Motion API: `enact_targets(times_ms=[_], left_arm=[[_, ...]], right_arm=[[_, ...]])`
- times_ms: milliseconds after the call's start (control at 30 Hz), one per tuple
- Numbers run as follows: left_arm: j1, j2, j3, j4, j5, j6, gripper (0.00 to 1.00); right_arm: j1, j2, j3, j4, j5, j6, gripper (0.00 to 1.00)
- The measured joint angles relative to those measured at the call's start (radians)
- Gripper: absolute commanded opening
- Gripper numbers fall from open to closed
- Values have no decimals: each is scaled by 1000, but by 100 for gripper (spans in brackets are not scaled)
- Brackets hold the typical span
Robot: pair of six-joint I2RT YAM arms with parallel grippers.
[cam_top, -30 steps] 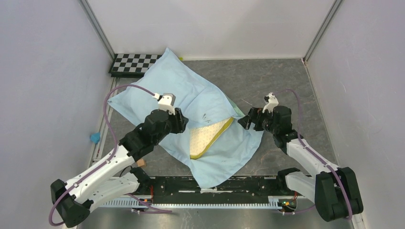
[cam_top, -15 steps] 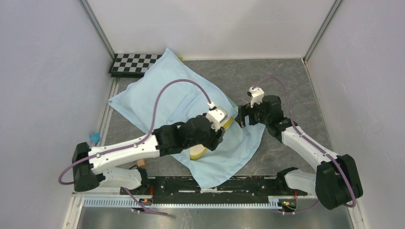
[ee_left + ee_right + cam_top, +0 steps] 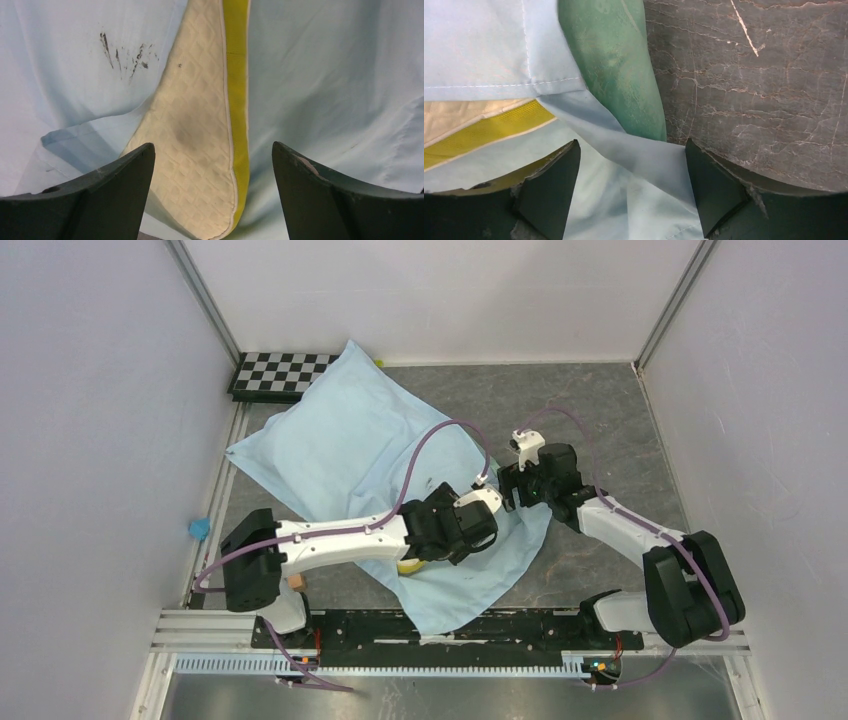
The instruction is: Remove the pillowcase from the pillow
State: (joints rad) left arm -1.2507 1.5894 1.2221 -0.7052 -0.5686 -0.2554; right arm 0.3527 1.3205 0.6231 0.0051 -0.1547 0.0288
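The light-blue pillowcase lies wrinkled across the table from back left to front middle. The cream pillow with its yellow side band sticks out of the case's open end; the top view shows only a sliver of it under the left arm. My left gripper is open, its jaws either side of the exposed pillow corner, just above it. My right gripper is open over the blue edge of the pillowcase, beside its pale green inner flap.
A checkerboard panel lies at the back left corner. A small blue object sits at the left wall. Bare grey stone tabletop lies right of the cloth. White walls enclose three sides.
My left arm has swung right and forward from the middle of the pillowcase to the exposed pillow corner. My right gripper has moved left to the case's edge.
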Motion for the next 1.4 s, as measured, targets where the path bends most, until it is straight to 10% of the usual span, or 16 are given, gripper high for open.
enact_targets(times_ms=[267, 500, 667, 1067, 1400], left_arm=[[0, 95, 43, -58, -43, -10, 94], [21, 170, 45, -105, -63, -55, 89], [50, 199, 45, -136, -115, -109, 3], [75, -136, 47, -189, -19, -119, 2], [117, -403, -34, -46, 343, -69, 2]], right_arm=[[0, 8, 0, 11, 10, 14, 18], [0, -5, -21, 38, 11, 31, 6], [0, -40, -50, 55, 26, 46, 0], [-109, -20, -61, 160, 42, 198, 0], [-122, 153, 14, 244, -101, 301, 1]])
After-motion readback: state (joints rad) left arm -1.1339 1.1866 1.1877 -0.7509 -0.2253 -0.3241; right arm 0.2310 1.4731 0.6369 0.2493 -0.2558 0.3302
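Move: The pillow's yellow-edged side lies about 2 cm ahead of the left hand, 4 cm left and 5 cm below; the pillow's near corner is some 6 cm back and 8 cm left, and the ink marks on the upper flap 9 cm ahead and 5 cm left. The right hand already has the pillowcase edge between its open fingers, roughly 1 cm ahead and 1 cm below; the green cloth is 6 cm ahead and 2 cm left. The open left hand sinks about 5 cm, easing left and a little forward onto the pillow's yellow-edged side, pinches it, then hauls it up some 14 cm while drawing back and rolling its left side down about 40 degrees. Meanwhile the right hand stays put and shuts on the pillowcase edge, then, keeping the pinch, swings forward about 4 cm, veering right and back left on the way. ##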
